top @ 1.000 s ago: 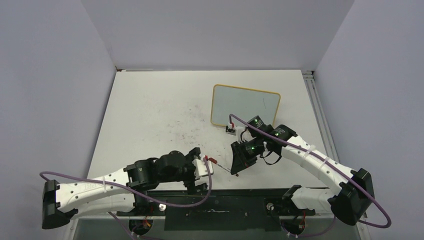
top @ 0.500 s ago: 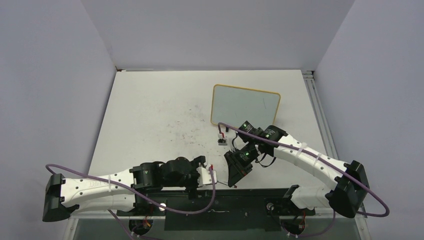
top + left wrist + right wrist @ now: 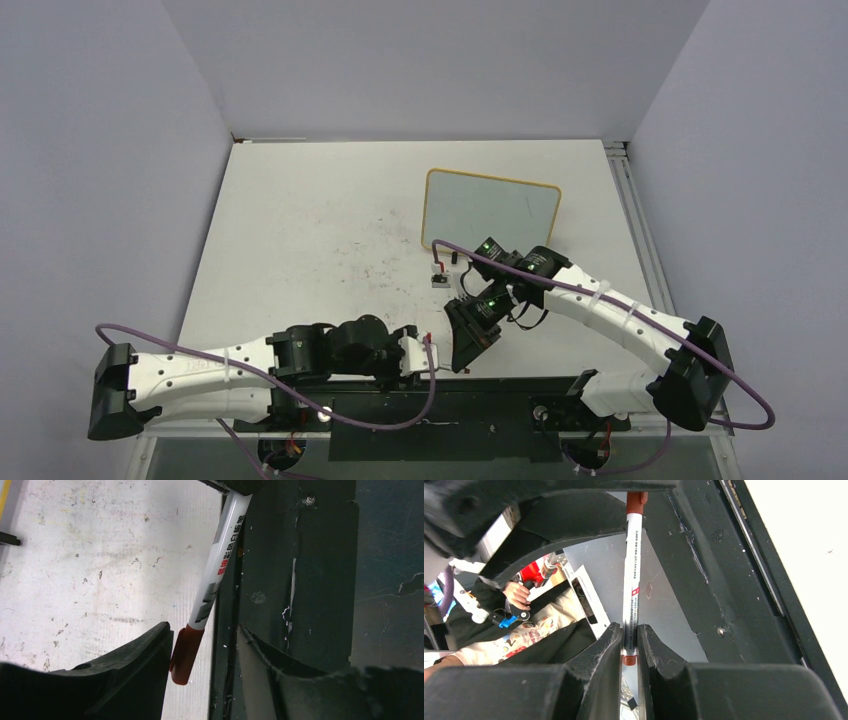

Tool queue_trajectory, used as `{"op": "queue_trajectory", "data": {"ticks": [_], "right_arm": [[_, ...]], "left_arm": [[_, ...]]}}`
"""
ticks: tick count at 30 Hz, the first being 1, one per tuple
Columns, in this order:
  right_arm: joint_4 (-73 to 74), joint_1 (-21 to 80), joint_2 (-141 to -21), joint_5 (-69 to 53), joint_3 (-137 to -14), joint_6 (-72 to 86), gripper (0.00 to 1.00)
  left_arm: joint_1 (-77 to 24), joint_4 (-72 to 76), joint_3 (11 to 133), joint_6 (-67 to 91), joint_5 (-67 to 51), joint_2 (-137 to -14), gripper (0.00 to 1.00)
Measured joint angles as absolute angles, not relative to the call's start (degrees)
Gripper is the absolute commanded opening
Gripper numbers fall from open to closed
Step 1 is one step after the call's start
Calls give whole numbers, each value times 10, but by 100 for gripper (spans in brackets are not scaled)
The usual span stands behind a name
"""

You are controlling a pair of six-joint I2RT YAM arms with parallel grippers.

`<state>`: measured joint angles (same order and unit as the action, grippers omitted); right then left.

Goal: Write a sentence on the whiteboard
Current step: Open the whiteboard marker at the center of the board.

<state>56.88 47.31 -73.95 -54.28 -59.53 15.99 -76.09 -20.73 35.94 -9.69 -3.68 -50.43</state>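
Observation:
The whiteboard (image 3: 490,209), pale with a yellow-tan frame, lies at the back right of the table. No sentence is in view on it, only one short dark stroke (image 3: 527,207). My right gripper (image 3: 463,352) (image 3: 629,645) hangs over the table's near edge, shut on the rear end of a white marker (image 3: 631,580) (image 3: 220,560). The marker's red cap (image 3: 186,652) (image 3: 636,501) points at my left gripper (image 3: 427,352) (image 3: 205,630). That gripper's jaws stand half apart around the cap: one finger (image 3: 150,655) touches it, the other (image 3: 260,655) stands off it.
A black mounting strip (image 3: 450,400) runs along the table's near edge under both grippers. The white tabletop (image 3: 320,230) is flecked with old marker stains. Grey walls close in the left, back and right sides. A person's hand (image 3: 516,594) shows below the table edge.
Both grippers have moved toward the near edge and closer together. The right one carried the marker down and left. The left jaws have narrowed around the red cap.

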Motion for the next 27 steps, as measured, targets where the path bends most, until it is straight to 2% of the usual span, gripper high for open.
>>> {"op": "queue_trajectory", "data": {"ticks": [7, 11, 13, 20, 23, 27], "right_arm": [[572, 473, -740, -551, -600, 158, 5], [571, 472, -740, -550, -600, 155, 5], [570, 464, -740, -549, -600, 154, 8], [552, 431, -730, -540, -600, 162, 74], [524, 414, -702, -529, -591, 175, 86], [476, 406, -641, -500, -574, 205, 90]], "left_arm": [[-785, -209, 360, -96, -24, -543, 23], [-787, -212, 360, -98, -20, -549, 1], [-792, -214, 360, -99, -19, -549, 0], [-783, -214, 361, -91, -9, -541, 0], [-765, -216, 361, -88, -19, -533, 0], [-726, -225, 375, -86, -55, -535, 0]]}}
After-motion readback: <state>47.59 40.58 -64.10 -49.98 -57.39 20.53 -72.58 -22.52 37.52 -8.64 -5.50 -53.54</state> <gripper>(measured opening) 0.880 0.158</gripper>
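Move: The marker's red cap is already between my open left fingers, about 2 cm below my left hand and 1 cm to its right, roughly level fore and aft. The marker's tail sits some 7 cm right, 2 cm back and 5 cm up, still pinched by my right fingers. The whiteboard lies about 38 cm ahead and 15 cm right, 14 cm lower. From my right hand the cap lies 6 cm left, 2 cm ahead, 7 cm down. I sink my left hand about 2 cm onto the cap, easing slightly back, and close its fingers until they pinch it, while my right hand holds the tail nearly still. Then my right fingers open wide, let go of the tail and draw off some 4 cm forward and 2 cm up, as my left hand, keeping its grip, carries the marker about 2 cm forward and a little up. ##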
